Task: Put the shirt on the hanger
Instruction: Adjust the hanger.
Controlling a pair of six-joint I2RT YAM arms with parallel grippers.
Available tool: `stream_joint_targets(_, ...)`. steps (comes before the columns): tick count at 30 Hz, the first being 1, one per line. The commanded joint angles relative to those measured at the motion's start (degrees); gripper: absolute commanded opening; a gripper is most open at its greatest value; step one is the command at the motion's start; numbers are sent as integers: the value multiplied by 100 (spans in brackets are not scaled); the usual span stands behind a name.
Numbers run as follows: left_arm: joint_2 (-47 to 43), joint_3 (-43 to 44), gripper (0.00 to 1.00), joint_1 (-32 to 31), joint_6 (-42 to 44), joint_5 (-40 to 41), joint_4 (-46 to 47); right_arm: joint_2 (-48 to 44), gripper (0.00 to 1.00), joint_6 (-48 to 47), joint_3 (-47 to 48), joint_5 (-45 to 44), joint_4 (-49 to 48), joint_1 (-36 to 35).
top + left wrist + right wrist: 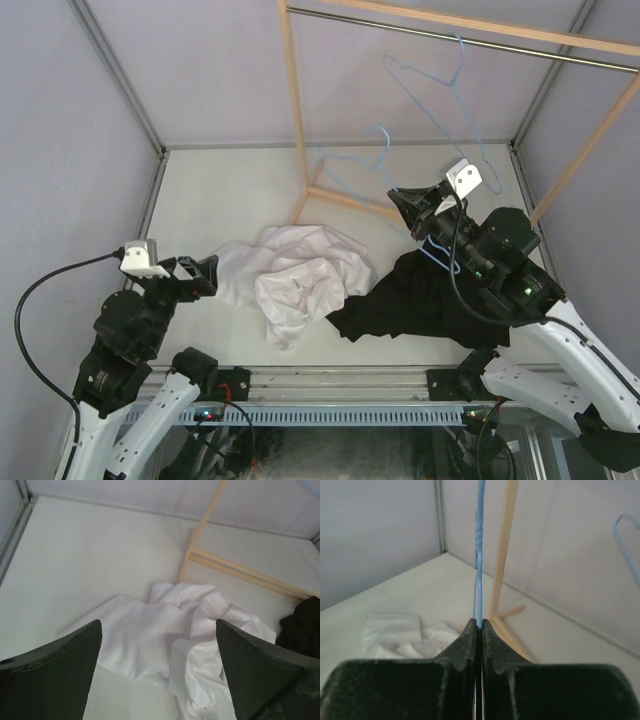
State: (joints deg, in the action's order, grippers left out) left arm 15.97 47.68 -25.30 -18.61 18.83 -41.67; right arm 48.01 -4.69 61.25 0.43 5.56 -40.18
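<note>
The white shirt point(295, 275) lies crumpled in the middle of the table; it also shows in the left wrist view point(150, 640) and the right wrist view point(405, 635). My left gripper point(205, 275) is open and empty at the shirt's left edge, its jaws wide apart above the fabric point(158, 625). My right gripper point(400, 200) is shut on a thin blue wire hanger point(386, 158) and holds it upright above the table, right of the shirt. The wire rises from between the closed fingertips point(479, 555).
A black garment point(410, 295) lies right of the shirt, under my right arm, and shows in the left wrist view point(302, 627). A wooden rack point(293, 110) with a metal rail point(450, 38) stands at the back. A second blue hanger point(461, 62) hangs from the rail.
</note>
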Motion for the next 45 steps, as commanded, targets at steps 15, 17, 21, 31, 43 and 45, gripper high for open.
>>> stream_joint_targets(15, 1092, 87, 100, -744, 2132, -2218, 2116, -1187, 0, 2095, -1184, 1560, 1446, 76)
stream_joint_targets(17, 1146, -31, 100, -1277, 2381, -2103, 2245, -1123, 0, 2108, -1210, 1830, 1406, -71)
stream_joint_targets(21, 1348, -168, 100, -2173, 3020, -1696, 2400, -1026, 0, 2095, -1208, 1675, 1347, -746)
stream_joint_targets(31, 1658, -524, 92, -3287, 3978, -1954, 2800, -899, 0, 2066, -1206, 897, 1199, -1961)
stream_joint_targets(43, 1937, -598, 50, -3376, 4070, -2453, 2679, -1013, 0, 1885, -1204, 1102, 1006, -2204)
stream_joint_targets(45, 1937, -598, 37, -3376, 4107, -2481, 2658, -1000, 0, 1881, -1213, 991, 994, -2208)
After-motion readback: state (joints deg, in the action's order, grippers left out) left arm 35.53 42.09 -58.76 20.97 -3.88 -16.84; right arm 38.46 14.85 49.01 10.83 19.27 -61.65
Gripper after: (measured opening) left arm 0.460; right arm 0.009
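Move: The hanger stays pinched in the shut right fingers. Its free end lies about 25 cm to the right of the open left hand, 18 cm ahead and 12 cm higher. From the right hand, the left gripper is about 41 cm left, 10 cm back and 13 cm lower. The white shirt lies on the table some 25 cm left of the right hand and 2 cm ahead, the black shirt some 10 cm right and 5 cm back, both nearly 40 cm below. The hanger is drawn back about 15 cm and down 11 by the right hand, then also left towards the left gripper, the wrist tipping down and turning counter-clockwise. The open left hand rises slightly forward, sweeps right some 20 cm while turning about 60 degrees clockwise, then settles lower with its fingers closing to half around the wire at the hanger's free end. ##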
